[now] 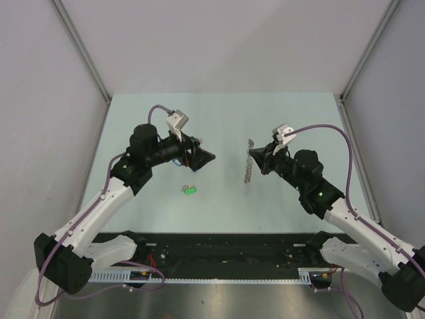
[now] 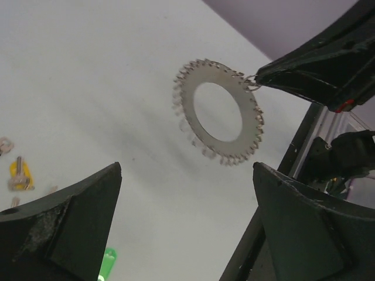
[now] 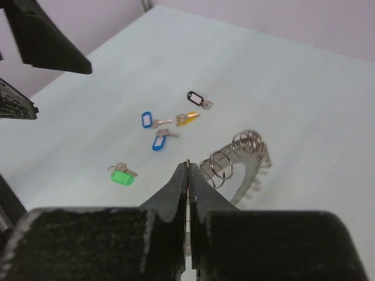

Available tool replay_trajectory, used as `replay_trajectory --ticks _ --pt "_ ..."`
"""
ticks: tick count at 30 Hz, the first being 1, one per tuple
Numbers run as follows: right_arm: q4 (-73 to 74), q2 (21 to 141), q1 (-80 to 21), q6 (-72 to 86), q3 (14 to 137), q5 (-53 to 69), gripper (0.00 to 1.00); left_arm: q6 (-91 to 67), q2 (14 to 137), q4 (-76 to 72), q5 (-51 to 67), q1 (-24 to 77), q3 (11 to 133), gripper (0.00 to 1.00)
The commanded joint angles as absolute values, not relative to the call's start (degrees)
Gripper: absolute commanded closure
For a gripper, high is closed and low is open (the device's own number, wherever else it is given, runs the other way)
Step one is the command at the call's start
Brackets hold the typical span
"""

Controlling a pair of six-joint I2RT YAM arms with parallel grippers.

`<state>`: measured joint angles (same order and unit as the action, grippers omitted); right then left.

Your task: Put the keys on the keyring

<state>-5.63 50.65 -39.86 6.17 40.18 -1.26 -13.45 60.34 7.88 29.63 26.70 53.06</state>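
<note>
The keyring [image 2: 224, 144], a silver toothed ring with a wide hole, hangs in the air, seen edge-on in the top view [image 1: 249, 163]. My right gripper [image 3: 187, 167] is shut on its rim, and small split rings [image 3: 221, 167] show next to the tips. My left gripper [image 2: 186, 167] is open and empty, facing the ring from a short distance. On the table lie a green key [image 3: 121, 175], two blue keys [image 3: 146, 119] [image 3: 158, 141], a yellow key [image 3: 188, 118] and a black key [image 3: 195, 96]. In the top view only the green key [image 1: 190, 190] shows clearly; the left arm hides the others.
The pale green table [image 1: 219, 119] is walled by grey panels at the left, right and back. A black rail [image 1: 219, 242] with cables runs along the near edge. The two grippers [image 1: 202, 157] [image 1: 254, 159] face each other above the table's middle.
</note>
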Motion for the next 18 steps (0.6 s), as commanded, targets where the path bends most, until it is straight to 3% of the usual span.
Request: replay_trajectory --ticks 1,13,18 --pt "-13.27 49.92 -35.43 6.59 40.43 17.12 1.00 -7.56 61.52 1.33 35.94 29.44 56.69 0.05" --pt "-22.14 52.03 -30.50 10.10 40.43 35.31 1.00 -7.38 68.55 -10.63 45.51 35.24 56.34 0.45" --pt "-22.15 51.68 -30.41 10.11 40.69 39.10 1.00 -4.93 68.12 -10.99 50.18 36.21 55.20 0.53"
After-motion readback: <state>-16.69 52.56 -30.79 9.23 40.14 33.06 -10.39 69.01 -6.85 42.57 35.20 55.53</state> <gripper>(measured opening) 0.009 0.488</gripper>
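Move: The left hand, empty and wide open, goes for the keyring, which hangs from the closed right fingers. Its middle lies about 13 cm to the right, 2 cm ahead and 5 cm below. From the left hand, the green-tagged key is roughly 6 cm left, 3 cm ahead and the nearer blue-tagged key 5 cm left, 11 cm ahead, both some 24 cm down. For the right hand, the keyring's middle is about 1 cm ahead and 5 cm below, and the left gripper about 13 cm left, 1 cm back, level. The left hand swings right about 7.5 cm towards the rings at the keyring's held edge, also drawing back some 3 cm and rising a little, while its wrist turns some 20 degrees clockwise and its fingers close from wide open to about half. The right hand keeps its pinch on the keyring and brings it to meet the left hand, going back, left and up by roughly equal amounts of 3 cm each and turning counter-clockwise about 25 degrees, so that the left fingertips end close beside the rings, with no grip on them yet. ##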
